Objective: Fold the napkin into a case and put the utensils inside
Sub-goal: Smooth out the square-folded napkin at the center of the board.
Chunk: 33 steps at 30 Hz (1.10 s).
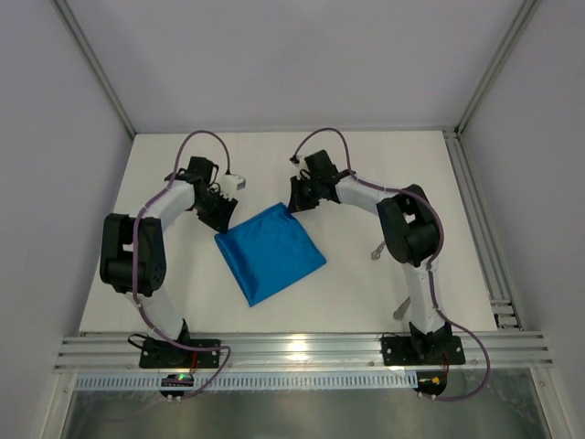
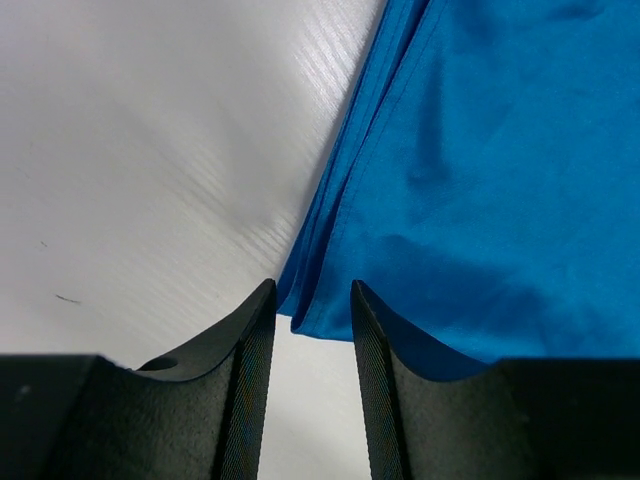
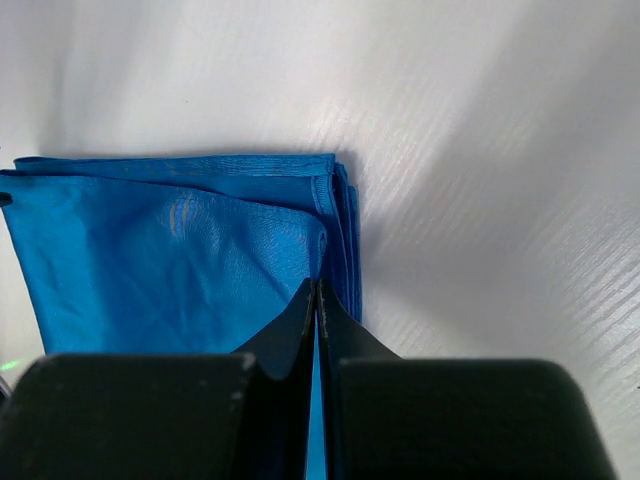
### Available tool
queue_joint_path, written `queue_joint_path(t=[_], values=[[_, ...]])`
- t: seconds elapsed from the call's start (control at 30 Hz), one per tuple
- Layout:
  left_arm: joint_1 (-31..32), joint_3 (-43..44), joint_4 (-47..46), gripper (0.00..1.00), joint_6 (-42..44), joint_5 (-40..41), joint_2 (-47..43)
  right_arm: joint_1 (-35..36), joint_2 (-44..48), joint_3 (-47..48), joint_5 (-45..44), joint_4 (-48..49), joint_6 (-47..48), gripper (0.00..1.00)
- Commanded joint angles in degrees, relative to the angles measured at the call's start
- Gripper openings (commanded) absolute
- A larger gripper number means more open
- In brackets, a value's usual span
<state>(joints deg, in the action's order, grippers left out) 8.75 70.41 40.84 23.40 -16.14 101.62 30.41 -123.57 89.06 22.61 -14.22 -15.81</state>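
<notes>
The blue napkin (image 1: 270,251) lies folded into a rough square, turned like a diamond, mid-table. My left gripper (image 1: 222,218) is at its left corner and stands open. In the left wrist view the napkin's (image 2: 480,180) layered corner shows between the left gripper's open fingers. My right gripper (image 1: 297,203) is at the top corner. In the right wrist view the right gripper (image 3: 318,285) is shut, with the napkin's (image 3: 170,260) blue cloth showing between its fingers. One silver utensil (image 1: 377,249) lies beside the right arm and another (image 1: 400,312) partly shows near its base.
A small white box (image 1: 236,181) sits on the left wrist. Metal rails (image 1: 501,302) run along the table's right and near edges. Grey walls enclose the white table (image 1: 366,174) at the back and sides.
</notes>
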Motion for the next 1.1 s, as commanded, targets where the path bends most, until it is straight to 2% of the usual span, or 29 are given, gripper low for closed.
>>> queue_joint_path(t=[0.0,0.23,0.57,0.67,0.7,0.8,0.9,1.07], values=[[-1.02,0.07,0.29,0.38,0.77,0.23,-0.37,0.35,-0.79,2.34,0.41,0.77,-1.32,0.04],[-1.46,-0.89,1.43,0.41,0.86,0.94,0.77,0.52,-1.59,3.58,2.96,2.26,-1.68,0.04],[-1.46,-1.06,2.23,0.36,1.21,0.58,0.77,1.67,-3.25,5.86,2.10,4.73,-3.17,0.04],[-1.55,-1.42,1.96,0.26,1.30,1.99,1.03,1.75,-4.66,7.00,1.30,3.76,-4.22,0.04],[-1.55,-1.50,1.88,0.17,1.30,2.34,1.21,1.75,-5.53,7.62,1.21,3.58,-4.66,0.04],[-1.72,-1.85,2.05,0.05,1.30,3.22,0.95,1.75,-7.21,9.02,-0.02,2.09,-5.19,0.04],[-1.98,-2.56,2.23,0.00,2.00,3.83,0.51,1.75,-7.74,10.00,-0.46,0.77,-5.11,0.14],[-2.25,-3.97,0.82,0.00,2.35,6.03,0.68,1.58,-4.67,10.43,-3.27,-0.54,-3.44,0.32]])
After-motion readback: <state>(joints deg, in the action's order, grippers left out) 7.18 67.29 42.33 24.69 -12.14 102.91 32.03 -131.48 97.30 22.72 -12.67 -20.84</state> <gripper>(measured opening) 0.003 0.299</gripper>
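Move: Just below the open left fingers lies the napkin's left corner, about 1 cm back, 1 cm left and 2 cm down; the napkin's middle is roughly 11 cm right and 6 cm back, 3 cm down. The shut right fingers sit on the upper layer, with the napkin's far corner some 2 cm ahead, 2 cm left and 1 cm down. From that hand the middle is about 11 cm back and 6 cm left, the fork roughly 24 cm right and 6 cm back. Sinking onto the napkin's left corner, the left hand goes left, then back and down, shuts its fingers on the layers and draws them on left and back. Meanwhile the right hand, still pinching the upper layer, dips slightly, rises a little while swinging left, some 4 cm left and forward in all, then lowers to the far corner and opens partway to let go. ##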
